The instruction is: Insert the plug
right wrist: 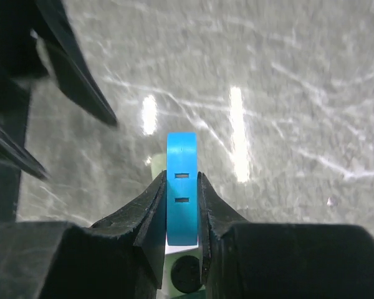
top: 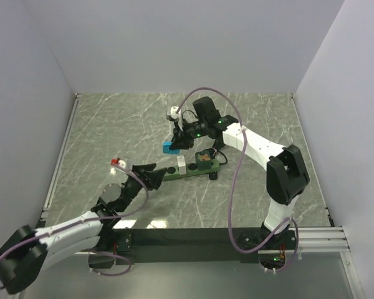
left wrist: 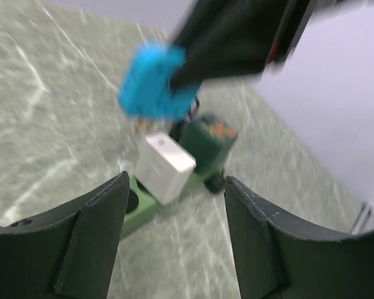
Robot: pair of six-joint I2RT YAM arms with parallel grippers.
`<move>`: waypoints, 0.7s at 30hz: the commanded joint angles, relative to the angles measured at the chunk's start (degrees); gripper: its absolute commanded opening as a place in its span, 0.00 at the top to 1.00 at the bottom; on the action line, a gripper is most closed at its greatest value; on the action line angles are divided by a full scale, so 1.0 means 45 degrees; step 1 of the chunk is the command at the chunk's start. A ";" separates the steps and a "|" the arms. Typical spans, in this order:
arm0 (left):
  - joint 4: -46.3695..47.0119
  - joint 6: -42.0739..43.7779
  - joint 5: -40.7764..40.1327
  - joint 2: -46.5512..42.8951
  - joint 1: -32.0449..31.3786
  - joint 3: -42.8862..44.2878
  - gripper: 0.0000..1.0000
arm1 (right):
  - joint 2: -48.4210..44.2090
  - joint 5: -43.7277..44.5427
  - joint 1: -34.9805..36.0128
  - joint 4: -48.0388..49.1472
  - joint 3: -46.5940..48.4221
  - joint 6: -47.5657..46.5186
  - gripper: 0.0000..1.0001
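My right gripper [top: 176, 142] is shut on a blue plug [top: 169, 149] and holds it above the left part of a green power strip [top: 190, 169]. In the right wrist view the blue plug [right wrist: 181, 187] sits clamped between my fingers, with the pale strip below it. A white plug [top: 181, 164] and a dark green plug [top: 205, 158] sit in the strip. My left gripper [top: 151, 175] is open at the strip's left end. In the left wrist view the blue plug [left wrist: 151, 84] hangs above the white plug [left wrist: 164, 167] and the green strip [left wrist: 143, 208].
A white and red part is mounted on my left gripper. A white object [top: 172, 113] is mounted on my right gripper. Grey walls bound the marble table [top: 112, 124] on three sides. A purple cable [top: 234, 180] loops over the right arm.
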 commanded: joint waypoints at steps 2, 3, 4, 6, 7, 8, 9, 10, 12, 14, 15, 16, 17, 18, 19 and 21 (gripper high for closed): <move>-0.2148 -0.1102 -0.2895 -0.2684 0.0035 -0.1377 0.32 | 0.0351 0.0886 0.0268 -0.0498 0.0623 -0.0941 1.00; -0.3274 -0.1160 -0.3152 -0.3192 0.0035 -0.1338 0.31 | 0.0410 0.0964 0.0327 -0.0498 0.0662 -0.1020 1.00; -0.3518 -0.1335 -0.3213 -0.3951 0.0055 -0.1338 0.30 | 0.0468 0.1062 0.0405 -0.0498 0.0701 -0.1079 1.00; -0.4044 -0.1298 -0.3096 -0.4367 0.0035 -0.1280 0.30 | 0.0741 0.1315 0.0580 -0.0634 0.0972 -0.1294 1.00; -0.4260 -0.1491 -0.3154 -0.4446 0.0035 -0.1144 0.30 | 0.0858 0.1355 0.0620 -0.0790 0.1071 -0.1333 1.00; -0.4378 -0.1532 -0.3213 -0.4389 0.0055 -0.1085 0.30 | 0.1092 0.1375 0.0640 -0.0888 0.1169 -0.1508 1.00; -0.4379 -0.1532 -0.3271 -0.4273 0.0035 -0.1026 0.30 | 0.1171 0.1336 0.0698 -0.0889 0.1286 -0.1548 1.00; -0.4244 -0.1571 -0.3388 -0.3923 0.0055 -0.0987 0.30 | 0.1249 0.1317 0.0699 -0.0870 0.1306 -0.1587 1.00; -0.4087 -0.1552 -0.3350 -0.3492 0.0035 -0.0870 0.30 | 0.1464 0.1414 0.0757 -0.0850 0.1365 -0.1724 1.00; -0.3660 -0.1493 -0.3077 -0.2711 0.0035 -0.0733 0.30 | 0.1659 0.1512 0.0835 -0.0831 0.1346 -0.1880 1.00; -0.3463 -0.1493 -0.2980 -0.2458 0.0055 -0.0694 0.30 | 0.1718 0.1512 0.0816 -0.0811 0.1229 -0.1997 1.00; -0.3287 -0.1435 -0.2882 -0.2010 0.0055 -0.0674 0.30 | 0.1738 0.1396 0.0874 -0.0830 0.1132 -0.2191 1.00; -0.3034 -0.1415 -0.2784 -0.1851 0.0035 -0.0655 0.30 | 0.1777 0.1221 0.0855 -0.0734 0.1015 -0.2367 1.00; -0.2974 -0.1415 -0.2803 -0.1733 0.0035 -0.0635 0.30 | 0.1778 0.1141 0.0894 -0.0675 0.0801 -0.2466 1.00; -0.2935 -0.1376 -0.2803 -0.1578 0.0035 -0.0616 0.30 | 0.1778 0.1102 0.0875 -0.0616 0.0702 -0.2525 1.00; -0.2876 -0.1298 -0.2784 -0.1576 0.0035 -0.0615 0.30 | 0.1836 0.1101 0.0894 -0.0635 0.0487 -0.2778 1.00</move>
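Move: The blue plug, already in the right fingers, is bound for the empty socket at the green strip's left end: about 3 cm back, 2 cm left and 12 cm below that hand. The white plug stands 2 cm back and 2 cm right of the right hand, the green plug level with it and 11 cm right, both some 9 cm below. From the left hand, that socket lies about 5 cm ahead, 4 cm right and 8 cm down. The blue plug is lowered about 6 cm towards the strip's left-end socket and carried some 2 cm left, while the right fingers keep their pinch and tip roughly 10 degrees further down. The empty left hand, fingers staying open, swings about 4 cm left while rising, turning counter-clockwise, then sinks roughly 7 cm beside the strip's left end. ##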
